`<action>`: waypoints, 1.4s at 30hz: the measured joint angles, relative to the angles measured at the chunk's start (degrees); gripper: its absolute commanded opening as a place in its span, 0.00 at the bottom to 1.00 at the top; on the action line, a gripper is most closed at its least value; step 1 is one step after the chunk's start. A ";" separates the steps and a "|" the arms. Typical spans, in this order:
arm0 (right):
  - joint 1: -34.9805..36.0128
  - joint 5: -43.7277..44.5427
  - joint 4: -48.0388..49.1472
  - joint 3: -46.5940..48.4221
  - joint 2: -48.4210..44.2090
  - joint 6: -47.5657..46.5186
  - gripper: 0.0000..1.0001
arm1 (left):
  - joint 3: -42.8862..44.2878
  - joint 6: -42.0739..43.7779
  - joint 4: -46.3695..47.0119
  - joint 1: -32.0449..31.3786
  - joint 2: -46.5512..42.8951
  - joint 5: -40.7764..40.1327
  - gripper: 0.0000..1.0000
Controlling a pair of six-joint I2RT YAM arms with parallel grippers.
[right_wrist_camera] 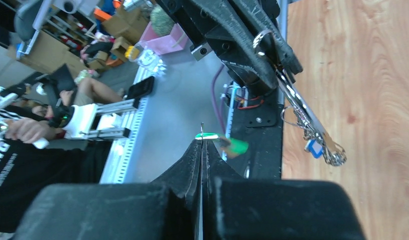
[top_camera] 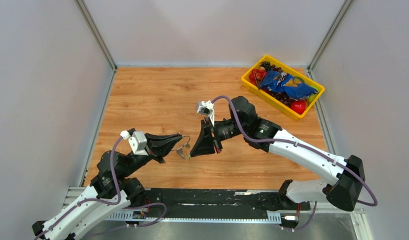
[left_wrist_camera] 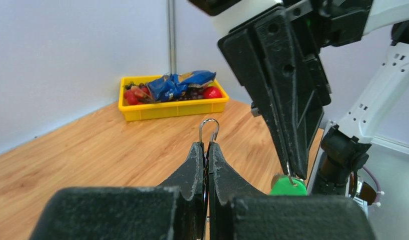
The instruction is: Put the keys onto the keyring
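My left gripper (top_camera: 179,136) (left_wrist_camera: 208,145) is shut on the keyring (left_wrist_camera: 209,126), whose wire loop pokes out past the fingertips. In the right wrist view the keyring (right_wrist_camera: 263,36) carries a chain and a blue-tagged key (right_wrist_camera: 314,147) hanging over the wood. In the top view this dangling cluster (top_camera: 181,152) hangs between the two grippers. My right gripper (top_camera: 192,155) (right_wrist_camera: 202,142) is shut on the green-tagged key (right_wrist_camera: 237,146) (left_wrist_camera: 288,187), just right of the keyring and lower than it. I cannot make out a plain dark key.
A yellow tray (top_camera: 248,83) (left_wrist_camera: 142,112) of fruit and blue snack bags stands at the table's back right corner. White walls close in three sides. The arms' bases and a black rail (top_camera: 212,200) run along the near edge.
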 measured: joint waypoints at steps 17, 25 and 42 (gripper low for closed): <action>1.75 -3.30 14.78 0.15 2.25 17.35 0.00 | -0.74 0.20 3.67 0.00 -1.57 8.87 0.00; 1.75 -1.92 15.41 0.33 2.62 19.80 0.00 | -0.98 0.20 4.63 0.00 -2.56 11.15 0.00; 1.81 0.31 15.82 0.96 3.30 22.36 0.00 | -1.86 0.17 6.75 0.00 -4.09 14.38 0.01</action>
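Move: The keyring's open end sticks up from the left fingertips, about 6 cm ahead of the closed right hand, 4 cm to its left and 3 cm higher. The keys already threaded hang below it, some 5 cm ahead of the right hand, 3 cm left and 3 cm lower. From the left hand, the green key under the right fingertips lies about 7 cm back, 4 cm to its right and 5 cm lower. Backwards about 5 cm and slightly up, the left hand carries the pinched keyring towards the green key, swinging its fingers clockwise and tipping them up a little. The right hand, keeping its grip on the key's small loop, rises some 4 cm and eases left to bring it up beside the ring's open end, rolling a little; whether loop and ring touch can't be made out. ##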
